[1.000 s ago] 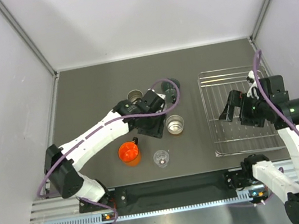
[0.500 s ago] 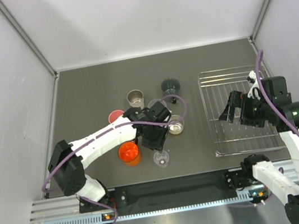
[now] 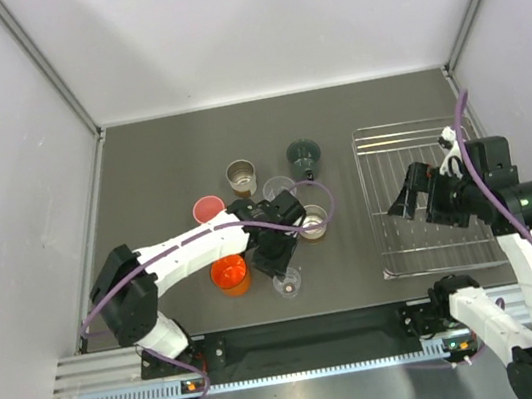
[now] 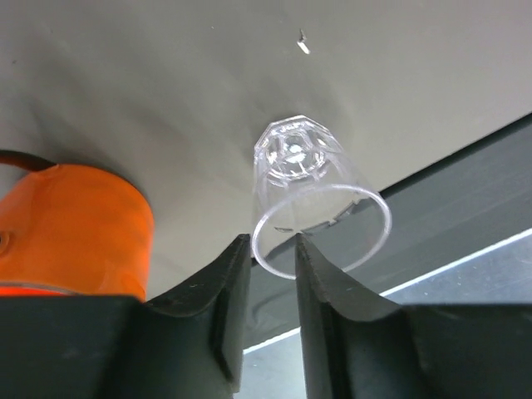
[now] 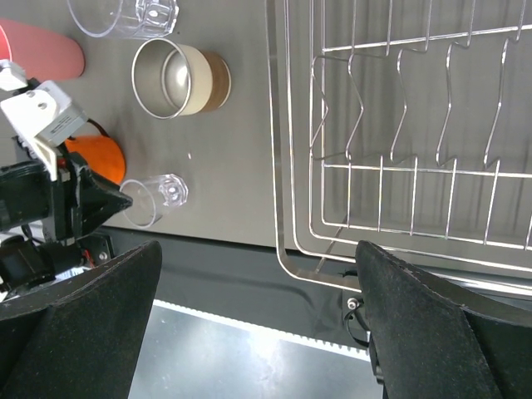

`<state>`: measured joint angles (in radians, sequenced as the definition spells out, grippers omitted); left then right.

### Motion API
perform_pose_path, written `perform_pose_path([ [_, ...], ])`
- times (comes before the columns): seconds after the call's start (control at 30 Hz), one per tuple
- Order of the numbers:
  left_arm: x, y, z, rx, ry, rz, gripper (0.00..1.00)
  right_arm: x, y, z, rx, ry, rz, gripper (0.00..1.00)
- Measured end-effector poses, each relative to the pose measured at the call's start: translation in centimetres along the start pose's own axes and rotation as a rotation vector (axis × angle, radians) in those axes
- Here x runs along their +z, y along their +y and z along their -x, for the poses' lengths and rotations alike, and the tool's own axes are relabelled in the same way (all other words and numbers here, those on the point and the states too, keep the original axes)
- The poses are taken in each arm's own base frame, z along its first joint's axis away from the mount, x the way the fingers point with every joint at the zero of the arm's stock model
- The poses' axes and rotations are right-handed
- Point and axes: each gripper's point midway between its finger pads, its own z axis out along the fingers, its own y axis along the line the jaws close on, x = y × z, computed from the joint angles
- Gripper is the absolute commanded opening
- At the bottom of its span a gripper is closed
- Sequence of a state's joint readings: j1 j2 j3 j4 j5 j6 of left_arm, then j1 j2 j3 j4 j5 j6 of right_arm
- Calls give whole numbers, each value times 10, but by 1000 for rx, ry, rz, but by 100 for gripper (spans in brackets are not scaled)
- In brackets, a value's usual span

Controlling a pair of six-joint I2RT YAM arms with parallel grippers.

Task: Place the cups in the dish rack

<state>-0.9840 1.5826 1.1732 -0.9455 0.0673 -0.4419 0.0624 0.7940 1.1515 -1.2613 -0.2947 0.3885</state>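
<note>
Several cups stand on the dark table: a steel cup (image 3: 240,174), a dark green cup (image 3: 303,156), a clear cup (image 3: 278,189), a pink cup (image 3: 208,209), a second steel cup (image 3: 312,221), an orange cup (image 3: 229,274) and a clear cup (image 3: 287,282) nearest the front. My left gripper (image 4: 270,266) straddles that front clear cup's (image 4: 320,195) rim, with a narrow gap still showing between the jaws. At the right lies the empty silver dish rack (image 3: 415,127). My right gripper (image 5: 258,324) hangs wide open over the rack's (image 5: 287,125) front left corner, holding nothing.
The orange cup (image 4: 71,229) stands close beside my left fingers. The table's front edge and a black strip run just beyond the front clear cup. Grey walls close in the table at the left, back and right.
My left gripper has moved from the steel cup toward the near edge, down onto the front clear cup, and its jaws have narrowed. The right arm has barely moved.
</note>
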Motion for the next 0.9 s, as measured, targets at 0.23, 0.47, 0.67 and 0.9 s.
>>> perform_pose_path([
  [0.23, 12, 3, -4, 1, 29, 15, 23, 5, -3, -6, 7, 24, -2, 100],
  [0.47, 11, 4, -5, 9, 32, 15, 0, 6, -1, -8, 9, 34, 9, 100],
  [0.67, -35, -24, 39, 46, -86, -66, 0, 3, 14, -11, -4, 66, 92, 100],
  [0.9, -147, -75, 119, 40, -393, -409, 0, -26, 61, 10, -90, 22, 309, 100],
])
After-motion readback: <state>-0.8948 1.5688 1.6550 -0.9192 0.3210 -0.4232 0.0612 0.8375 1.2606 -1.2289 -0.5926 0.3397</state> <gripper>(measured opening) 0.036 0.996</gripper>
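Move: The clear cup stands upright at the left fingertips, its middle about 3 cm to the right, 1 cm back and some 4 cm below. The orange mug is roughly 11 cm to this hand's left and 1 cm ahead; the steel cup about 10 cm ahead and 9 cm right. From the right hand the clear cup lies some 29 cm left, 4 cm back and 19 cm below. Left hand pinches the clear cup's rim, lifts about 18 cm and rightward; right hand rises, drifting left. ##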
